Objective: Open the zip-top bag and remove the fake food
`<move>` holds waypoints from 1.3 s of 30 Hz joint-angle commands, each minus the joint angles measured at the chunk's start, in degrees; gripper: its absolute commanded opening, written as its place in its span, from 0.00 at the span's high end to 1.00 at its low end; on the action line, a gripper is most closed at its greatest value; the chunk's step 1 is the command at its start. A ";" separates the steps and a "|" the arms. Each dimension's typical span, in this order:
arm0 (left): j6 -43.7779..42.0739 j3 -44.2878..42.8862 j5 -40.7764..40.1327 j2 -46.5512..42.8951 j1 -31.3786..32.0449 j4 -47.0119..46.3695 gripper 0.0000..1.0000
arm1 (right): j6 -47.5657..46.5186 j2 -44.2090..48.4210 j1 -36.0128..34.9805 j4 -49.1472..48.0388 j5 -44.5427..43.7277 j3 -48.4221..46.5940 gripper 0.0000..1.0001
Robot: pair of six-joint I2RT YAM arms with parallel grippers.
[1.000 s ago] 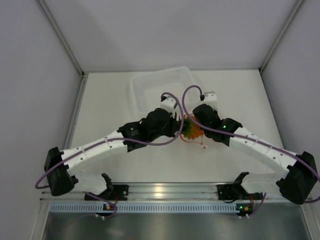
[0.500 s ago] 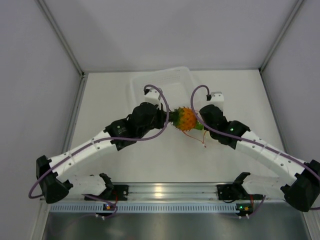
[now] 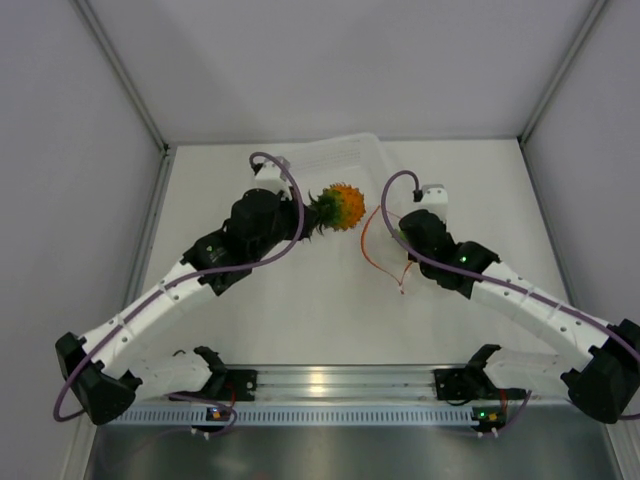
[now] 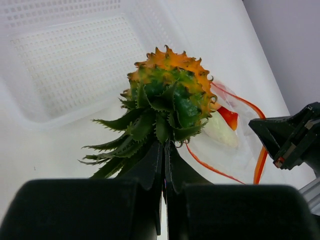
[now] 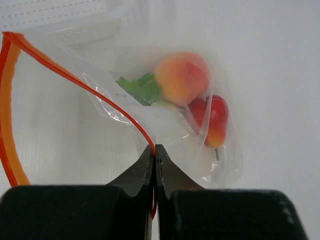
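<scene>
My left gripper is shut on the green leaves of the orange pineapple and holds it in the air at the rim of the clear tray. My right gripper is shut on the red-orange zip strip of the zip-top bag, whose mouth hangs open. Inside the bag lie a peach-coloured fruit, a small red fruit and green leaves. The left wrist view shows the bag behind the pineapple, with a white piece inside.
The rigid clear perforated tray stands at the back of the white table. Walls close in the table on the left, back and right. A metal rail runs along the near edge.
My left gripper has pulled the pineapple out of the bag and carried it up and to the left, toward the tray. My right gripper has kept hold of the bag.
</scene>
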State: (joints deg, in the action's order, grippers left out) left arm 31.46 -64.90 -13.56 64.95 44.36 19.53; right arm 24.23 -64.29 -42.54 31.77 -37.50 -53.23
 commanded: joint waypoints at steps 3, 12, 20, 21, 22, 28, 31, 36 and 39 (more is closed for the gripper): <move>3.08 -0.13 0.11 -2.37 -3.22 -5.11 1.00 | 0.64 0.83 0.80 -0.13 -1.61 0.06 1.00; 2.20 -4.52 2.92 3.41 -8.49 -5.46 1.00 | 0.73 3.21 0.88 0.40 -1.09 0.23 1.00; 1.93 -9.10 2.67 13.09 -15.26 -6.08 1.00 | 0.47 6.89 0.88 1.45 0.40 0.32 1.00; 1.94 -9.88 2.75 15.01 -15.79 -6.08 1.00 | 0.38 7.42 0.80 1.63 0.58 0.24 1.00; 2.02 -10.24 2.75 15.99 -16.40 -5.99 1.00 | 0.38 7.77 0.88 1.80 0.67 0.15 1.00; 1.15 -13.40 6.88 24.07 -20.27 -6.26 1.00 | -0.06 11.55 0.88 3.65 0.58 -0.38 1.00; -0.08 -15.42 10.29 28.56 -21.42 -6.87 1.00 | -0.32 12.43 0.88 4.00 0.76 -0.64 1.00; -1.14 -20.43 17.51 35.94 -22.82 -8.98 0.98 | -0.32 12.96 0.89 4.71 1.11 -0.65 1.00; -0.70 -22.45 18.31 38.58 -23.79 -8.98 0.95 | -0.32 13.67 0.88 4.79 1.28 -0.29 1.00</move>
State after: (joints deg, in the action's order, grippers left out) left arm 31.35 -83.05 0.89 102.56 21.63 15.25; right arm 24.08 -52.36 -42.46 36.03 -36.18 -53.23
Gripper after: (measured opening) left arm 0.051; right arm 0.008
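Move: The left gripper already holds the fake pineapple by its leaves, fruit about 6 cm ahead of the fingers and 6 cm to their right. The white basket's middle is some 28 cm ahead of this hand, 3 cm to its right and 25 cm below; the zip-top bag with the remaining food lies roughly 22 cm to the right, 4 cm farther out and 22 cm below. From the right gripper, the basket is about 28 cm ahead, 19 cm left and 14 cm below. Carry the held pineapple forward about 18 cm over the basket's near rim, at first rising slightly and edging left, then sinking some 13 cm into the basket while the left wrist tips down about 15 degrees and turns slightly counter-clockwise; keep the leaves pinched. With the right gripper keep hold of the bag's red-edged mouth and lift it about 4 cm, drawing it a little back and right. ##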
